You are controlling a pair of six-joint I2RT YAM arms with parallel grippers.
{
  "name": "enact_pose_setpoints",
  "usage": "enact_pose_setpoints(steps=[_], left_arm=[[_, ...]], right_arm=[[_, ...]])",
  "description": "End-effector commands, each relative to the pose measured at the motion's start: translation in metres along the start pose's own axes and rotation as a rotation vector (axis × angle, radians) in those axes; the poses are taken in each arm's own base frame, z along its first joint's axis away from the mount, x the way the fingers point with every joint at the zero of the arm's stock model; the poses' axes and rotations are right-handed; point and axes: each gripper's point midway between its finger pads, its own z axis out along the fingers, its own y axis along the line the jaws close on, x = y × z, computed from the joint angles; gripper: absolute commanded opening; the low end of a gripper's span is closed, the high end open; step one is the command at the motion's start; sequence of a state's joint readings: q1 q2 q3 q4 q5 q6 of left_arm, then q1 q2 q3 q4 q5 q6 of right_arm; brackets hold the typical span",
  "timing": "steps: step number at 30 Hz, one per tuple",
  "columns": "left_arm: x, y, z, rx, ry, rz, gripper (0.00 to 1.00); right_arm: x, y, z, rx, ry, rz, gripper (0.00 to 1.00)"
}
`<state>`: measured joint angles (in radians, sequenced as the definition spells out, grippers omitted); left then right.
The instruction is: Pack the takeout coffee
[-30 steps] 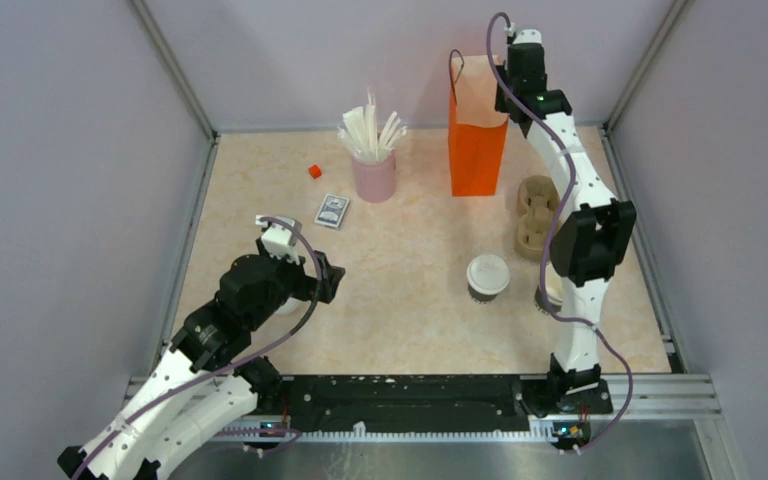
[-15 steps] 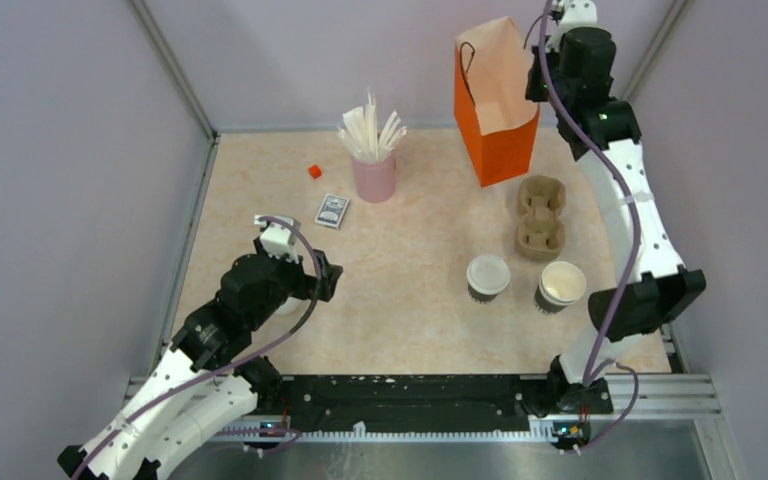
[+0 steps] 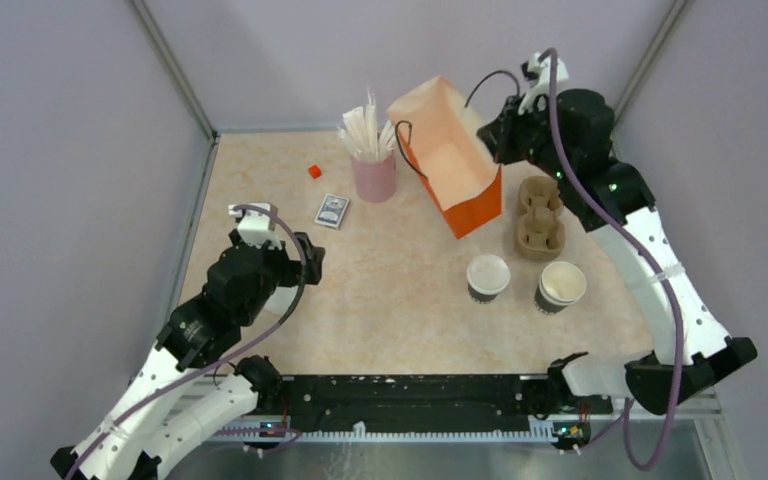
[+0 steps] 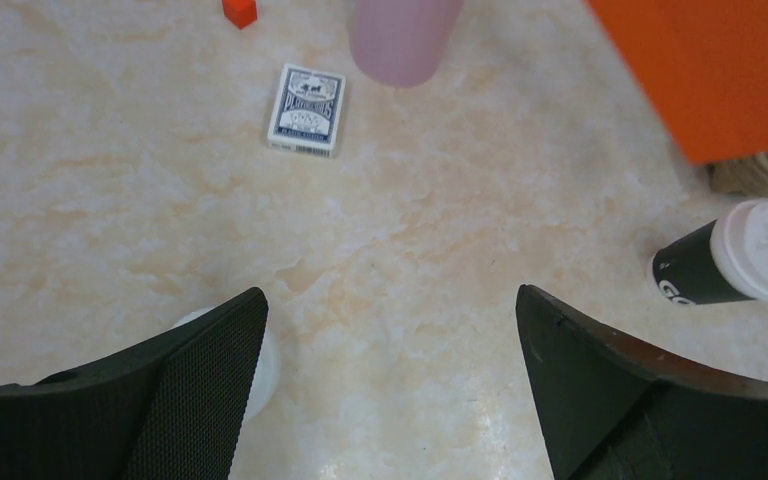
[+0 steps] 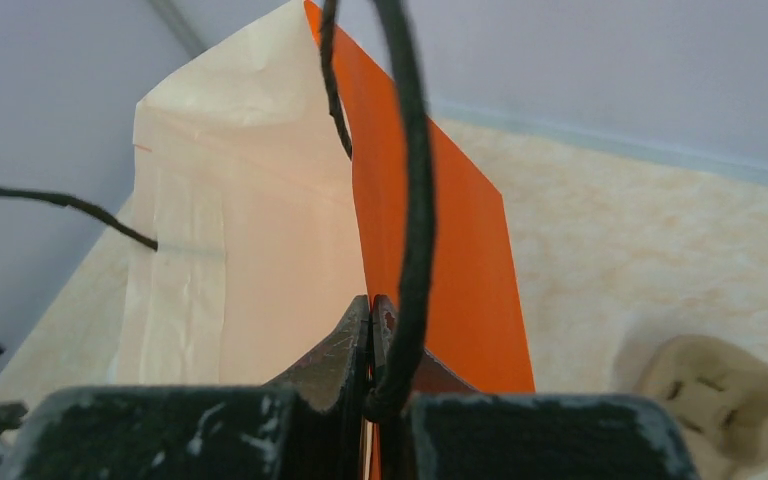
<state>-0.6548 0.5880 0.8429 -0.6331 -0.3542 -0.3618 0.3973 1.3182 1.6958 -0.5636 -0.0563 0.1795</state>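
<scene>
The takeout coffee (image 3: 487, 277), a small dark cup with a white lid, stands right of the table's middle and shows at the right edge of the left wrist view (image 4: 750, 250). My right gripper (image 3: 497, 133) is shut on the rim of the orange bag (image 3: 457, 175), which hangs tilted with its open cream-lined mouth leaning up and left. In the right wrist view the jaws (image 5: 371, 312) pinch the bag's edge (image 5: 440, 250), its black handle cord (image 5: 415, 200) running beside them. My left gripper (image 4: 390, 340) hovers open over bare table at the left (image 3: 298, 262), holding nothing.
A lidless dark cup (image 3: 560, 286) stands right of the coffee, with a cardboard cup carrier (image 3: 540, 217) behind it. A pink cup of straws (image 3: 373, 170), a card deck (image 3: 331, 210) and a red cube (image 3: 314, 171) sit at the back left. A loose white lid (image 4: 265, 365) lies partly behind my left finger.
The right arm lifted the orange bag off the table and swung it from upright to tilted, mouth leaning left. The left arm drew slightly back and left, still open.
</scene>
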Motion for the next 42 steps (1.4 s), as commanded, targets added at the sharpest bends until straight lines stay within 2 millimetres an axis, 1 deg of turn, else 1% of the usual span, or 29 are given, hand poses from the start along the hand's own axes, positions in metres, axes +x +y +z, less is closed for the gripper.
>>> enact_pose_setpoints(steps=[1, 4, 8, 10, 12, 14, 17, 19, 21, 26, 27, 30, 32, 33, 36, 39, 42], left_arm=[[-0.038, -0.007, -0.017, 0.03, -0.092, -0.028, 0.99], [-0.04, -0.006, -0.021, 0.036, -0.1, -0.035, 0.99], [-0.034, -0.001, -0.024, 0.025, -0.101, -0.048, 0.99], [-0.031, 0.001, -0.024, 0.014, -0.098, -0.053, 0.99], [-0.029, 0.004, -0.023, 0.002, -0.097, -0.052, 0.99], [-0.025, 0.007, -0.021, -0.015, -0.094, -0.046, 0.99], [-0.019, 0.008, -0.016, -0.023, -0.083, -0.033, 0.99], [-0.013, 0.009, -0.012, -0.025, -0.067, -0.024, 0.99], [-0.007, 0.009, -0.008, -0.028, -0.05, -0.016, 0.99], [-0.005, 0.007, -0.003, -0.025, -0.053, -0.013, 0.99], [-0.004, 0.006, -0.001, -0.022, -0.053, -0.011, 0.99], [0.0, 0.006, 0.004, -0.023, -0.047, 0.0, 0.99], [0.003, 0.006, 0.007, -0.027, -0.034, 0.01, 0.99], [0.005, 0.006, 0.008, -0.026, -0.028, 0.016, 0.99], [0.005, 0.004, 0.007, -0.011, -0.023, 0.044, 0.99], [0.004, 0.004, 0.006, -0.001, -0.027, 0.065, 0.99], [0.006, 0.005, 0.005, 0.004, -0.034, 0.08, 0.99]], right_arm=[[0.024, 0.057, -0.015, -0.164, 0.013, 0.114, 0.0], [0.041, 0.081, -0.023, -0.226, 0.03, 0.161, 0.0], [0.061, 0.106, -0.027, -0.291, 0.066, 0.214, 0.0], [0.076, 0.116, -0.027, -0.309, 0.089, 0.252, 0.0], [0.096, 0.133, -0.025, -0.345, 0.11, 0.283, 0.0], [0.121, 0.137, -0.019, -0.318, 0.144, 0.282, 0.0], [0.152, 0.133, -0.009, -0.267, 0.18, 0.263, 0.0], [0.165, 0.126, -0.005, -0.223, 0.202, 0.239, 0.0], [0.171, 0.12, -0.004, -0.184, 0.208, 0.22, 0.0], [0.173, 0.105, -0.01, -0.098, 0.198, 0.186, 0.0], [0.175, 0.104, -0.011, -0.093, 0.194, 0.189, 0.03], [0.18, 0.101, -0.012, -0.086, 0.195, 0.19, 0.24], [0.176, 0.1, -0.015, -0.08, 0.196, 0.187, 0.36], [0.174, 0.099, -0.017, -0.08, 0.198, 0.184, 0.4], [0.152, 0.109, -0.031, -0.147, 0.185, 0.174, 0.51], [0.119, 0.121, -0.053, -0.231, 0.168, 0.153, 0.58], [0.085, 0.125, -0.072, -0.273, 0.126, 0.137, 0.63]])
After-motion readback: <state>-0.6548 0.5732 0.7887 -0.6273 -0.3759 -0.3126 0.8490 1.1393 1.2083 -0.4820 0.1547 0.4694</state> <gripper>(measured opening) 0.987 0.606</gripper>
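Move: The spot where the orange bag is to stand, open table front and centre, lies about 17 cm to the right hand's left, 12 cm back and some 41 cm below. Beside that spot, roughly 17 cm to its right, is the lidded cup; the straw holder is about 24 cm beyond it and 7 cm farther left. From the left hand the spot is around 16 cm to the right, 3 cm ahead and 24 cm below. The orange bag, still pinched at its rim by the right hand, is lowered about 16 cm while swung some 12 cm left and 11 cm back to the front of the table, the wrist tipping down about 20 degrees. There the fingers open over halfway, releasing the rim, and the hand rises a few centimetres. The left hand lifts slightly, then sinks about 5 cm. ##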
